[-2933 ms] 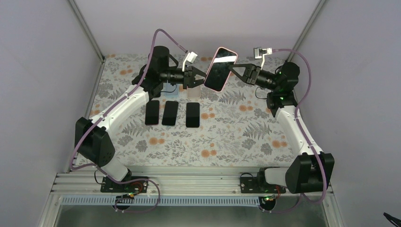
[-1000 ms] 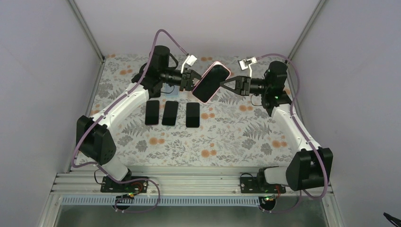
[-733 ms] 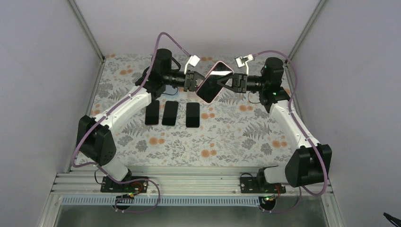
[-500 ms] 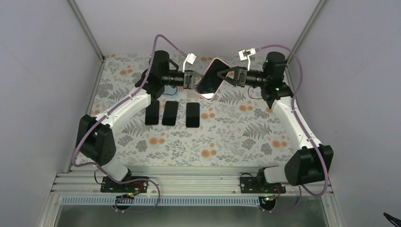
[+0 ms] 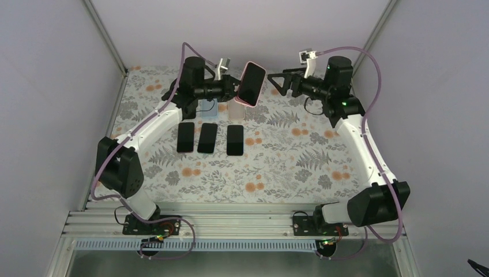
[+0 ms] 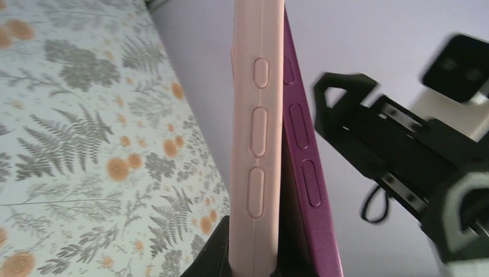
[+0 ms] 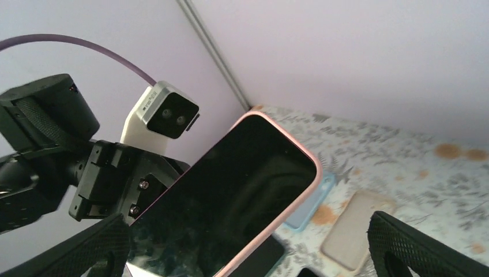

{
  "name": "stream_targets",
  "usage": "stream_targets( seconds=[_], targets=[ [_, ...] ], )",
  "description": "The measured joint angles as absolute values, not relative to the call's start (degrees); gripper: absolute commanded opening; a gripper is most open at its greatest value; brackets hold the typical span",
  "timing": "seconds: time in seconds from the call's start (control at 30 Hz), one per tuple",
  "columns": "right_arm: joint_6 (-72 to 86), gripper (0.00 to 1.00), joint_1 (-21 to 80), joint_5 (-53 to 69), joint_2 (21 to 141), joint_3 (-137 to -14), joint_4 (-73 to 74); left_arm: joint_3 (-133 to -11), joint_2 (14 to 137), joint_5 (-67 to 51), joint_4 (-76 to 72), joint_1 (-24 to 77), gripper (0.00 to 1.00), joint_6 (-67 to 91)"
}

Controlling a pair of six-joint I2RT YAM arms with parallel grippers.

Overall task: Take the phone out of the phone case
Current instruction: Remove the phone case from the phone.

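Note:
My left gripper [image 5: 233, 88] holds the phone in its pink phone case [image 5: 252, 83] up in the air at the back of the table. In the left wrist view the pink phone case [image 6: 256, 133] stands edge-on, and the purple side of the phone [image 6: 304, 167] leans away from it at a narrow angle. The left gripper [image 6: 248, 268] is shut on the case's lower end. My right gripper [image 5: 274, 83] hangs open just right of the phone, apart from it. The right wrist view has the dark screen of the phone [image 7: 230, 202] in front of its wide-open fingers [image 7: 415, 248].
Three black phones [image 5: 207, 137] lie in a row on the flowered table [image 5: 277, 167]. Behind them lie a light blue case [image 5: 210, 108] and a beige case [image 5: 235, 109]. Grey walls close in the back and both sides.
The right gripper has opened, let go of the phone and drawn back to the right. The left gripper has stayed shut and swung the phone left and more upright.

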State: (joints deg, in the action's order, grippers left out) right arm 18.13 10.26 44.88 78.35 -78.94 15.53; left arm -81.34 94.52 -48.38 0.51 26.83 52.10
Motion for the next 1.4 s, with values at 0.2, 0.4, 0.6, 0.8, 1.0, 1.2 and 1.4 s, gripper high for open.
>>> stream_targets(
  seconds=[0.2,0.4,0.6,0.8,1.0,1.2,1.4],
  targets=[
    [8.23,0.88,15.57,34.46,77.21,-80.36,17.91,-84.97,96.49,-40.12,9.21,26.79,0.03,54.04],
    [-1.98,0.82,22.87,23.29,76.93,-80.36,19.7,-85.19,96.77,-36.4,12.97,26.79,0.02,56.29],
    [-8.71,0.79,30.46,15.2,77.36,-80.14,20.21,-85.27,97.34,-35.09,14.33,26.85,0.02,57.49],
    [-12.56,0.76,35.81,9.87,78.91,-79.72,20.25,-85.3,97.41,-34.63,14.98,26.85,0.02,57.71],
    [-15.03,0.74,37.98,5.04,80.88,-78.94,20.23,-85.3,97.41,-34.46,15.11,26.85,0.02,57.71],
    [-16.73,0.72,38.98,0.67,82.26,-78.65,20.03,-85.3,97.41,-34.46,15.14,26.85,0.02,57.74],
    [-19.16,0.69,40.42,-4.89,82.74,-77.19,17.72,-85.3,97.73,-34.06,15.11,26.85,0.02,57.87]
  ],
)
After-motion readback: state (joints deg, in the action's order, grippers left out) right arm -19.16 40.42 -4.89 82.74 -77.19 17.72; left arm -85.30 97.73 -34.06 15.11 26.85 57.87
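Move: My left hand still pinches the pink case at its long side, the purple phone already standing partly out there; the phone's middle is about 4 cm to its right and 2 cm ahead, level with it. From my right hand the phone is some 8 cm left, 2 cm ahead and 4 cm lower. On the table 34 cm below my left hand, the beige case is 10 cm ahead and 1 cm left, a black phone 4 cm back and 2 cm left. I bring my open right hand about 10 cm left, first edging back, then sinking some 7 cm while easing forward again. It rolls about 45 degrees counter-clockwise as seen along its fingers and narrows by roughly a quarter, so the fingers flank the phone. Meanwhile my left hand, keeping its pinch, lowers the phone and case, with some forward travel, turns them about 20 degrees, then holds them nearly still. ##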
